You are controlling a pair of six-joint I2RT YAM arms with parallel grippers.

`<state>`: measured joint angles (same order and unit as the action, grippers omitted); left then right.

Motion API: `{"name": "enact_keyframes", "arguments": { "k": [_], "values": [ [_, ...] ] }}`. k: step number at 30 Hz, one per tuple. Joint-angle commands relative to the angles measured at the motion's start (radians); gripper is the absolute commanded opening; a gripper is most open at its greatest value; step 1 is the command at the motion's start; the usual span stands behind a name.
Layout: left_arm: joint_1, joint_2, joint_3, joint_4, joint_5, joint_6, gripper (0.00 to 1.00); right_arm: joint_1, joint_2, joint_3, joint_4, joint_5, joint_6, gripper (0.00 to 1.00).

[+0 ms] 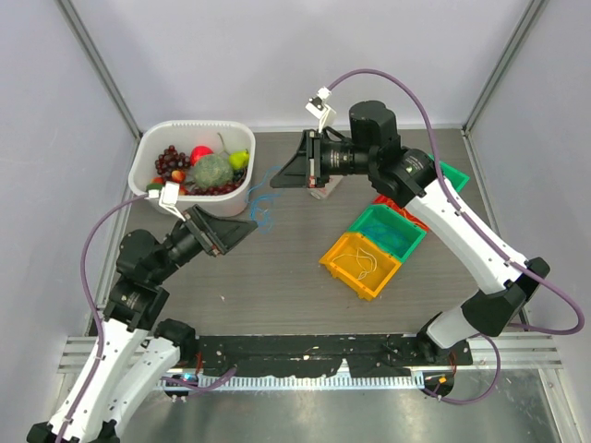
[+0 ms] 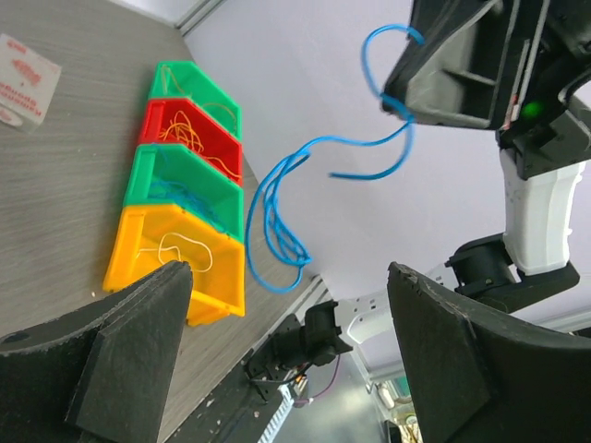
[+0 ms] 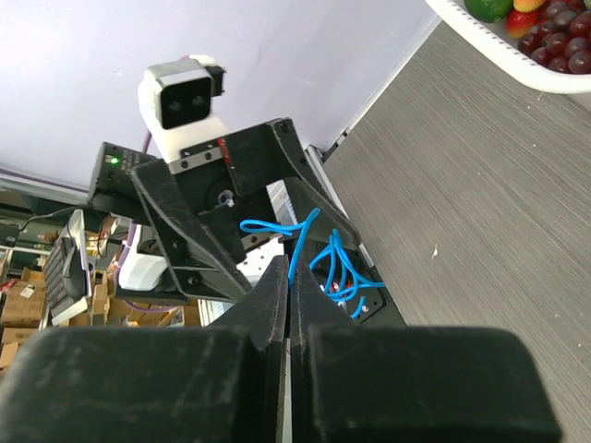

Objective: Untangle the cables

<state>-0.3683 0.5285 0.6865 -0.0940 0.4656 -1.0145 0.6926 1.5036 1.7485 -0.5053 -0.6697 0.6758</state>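
A thin blue cable (image 1: 263, 201) hangs in loops above the table, between the two grippers. My right gripper (image 1: 275, 181) is shut on its upper end, and the right wrist view shows the blue cable (image 3: 337, 263) pinched at the right gripper's (image 3: 294, 268) tips. My left gripper (image 1: 255, 224) stands open just below and left of the loops, touching nothing. In the left wrist view the blue cable (image 2: 277, 221) dangles beyond the wide-apart fingers (image 2: 138, 341) of the left gripper (image 2: 288, 272). A white cable (image 2: 180, 249) lies in the yellow bin (image 2: 138, 277). Orange-yellow cables (image 2: 189, 134) lie in the red bin (image 2: 162, 111).
A row of bins runs along the right of the table: yellow (image 1: 346, 268), teal-green (image 1: 406, 242), red, mostly hidden by the right arm, and green (image 1: 454, 173). A white basket (image 1: 148, 152) of fruit stands at the back left. A small white box (image 2: 23, 83) lies near the right gripper.
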Motion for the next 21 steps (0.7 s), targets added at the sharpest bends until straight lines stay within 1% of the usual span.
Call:
{"name": "enact_keyframes", "arguments": {
  "k": [1, 2, 6, 9, 13, 17, 21],
  "values": [
    [0.002, 0.045, 0.099, -0.030, -0.027, 0.039, 0.90, 0.004, -0.022, 0.000, 0.007, 0.039, -0.019, 0.01],
    [0.002, 0.065, 0.123, -0.071, -0.038, 0.066, 0.88, 0.005, -0.023, 0.003, 0.005, 0.053, -0.022, 0.01],
    [0.002, 0.159, 0.222, -0.202, -0.050, 0.192, 0.73, 0.028, -0.020, 0.005, 0.002, 0.094, -0.025, 0.01],
    [0.002, 0.203, 0.252, -0.230, -0.065, 0.235, 0.70, 0.038, -0.013, 0.012, 0.004, 0.114, -0.022, 0.01],
    [0.002, 0.234, 0.271, -0.239, -0.076, 0.263, 0.58, 0.047, -0.006, 0.032, -0.010, 0.151, -0.027, 0.01],
    [0.000, 0.245, 0.277, -0.254, -0.102, 0.295, 0.55, 0.051, 0.001, 0.039, -0.010, 0.173, -0.021, 0.01],
    [0.000, 0.266, 0.294, -0.282, -0.099, 0.332, 0.44, 0.058, 0.010, 0.052, -0.010, 0.183, -0.022, 0.01]
  ]
}}
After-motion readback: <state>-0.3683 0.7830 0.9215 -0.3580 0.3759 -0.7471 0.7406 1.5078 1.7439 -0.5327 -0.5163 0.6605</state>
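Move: The hanging blue cable tangle is the left hand's aim, about 5 cm ahead of it, 5 cm to its right and nearly level. From the right hand, which pinches its top, the tangle hangs some 8 cm below and 3 cm to the left, level fore and aft. The fruit basket is roughly 22 cm ahead of the left hand and 15 cm left; the card box 25 cm ahead and 19 cm right; both about 25 to 30 cm lower. Forward about 5 cm goes the left hand, rising slightly and then sinking to some 2 cm below its start, its fingers dipping about 15 degrees and closing from wide to roughly half open around the dangling blue loops. The right hand keeps its pinch on the cable above, easing only a centimetre or so down and forward. ##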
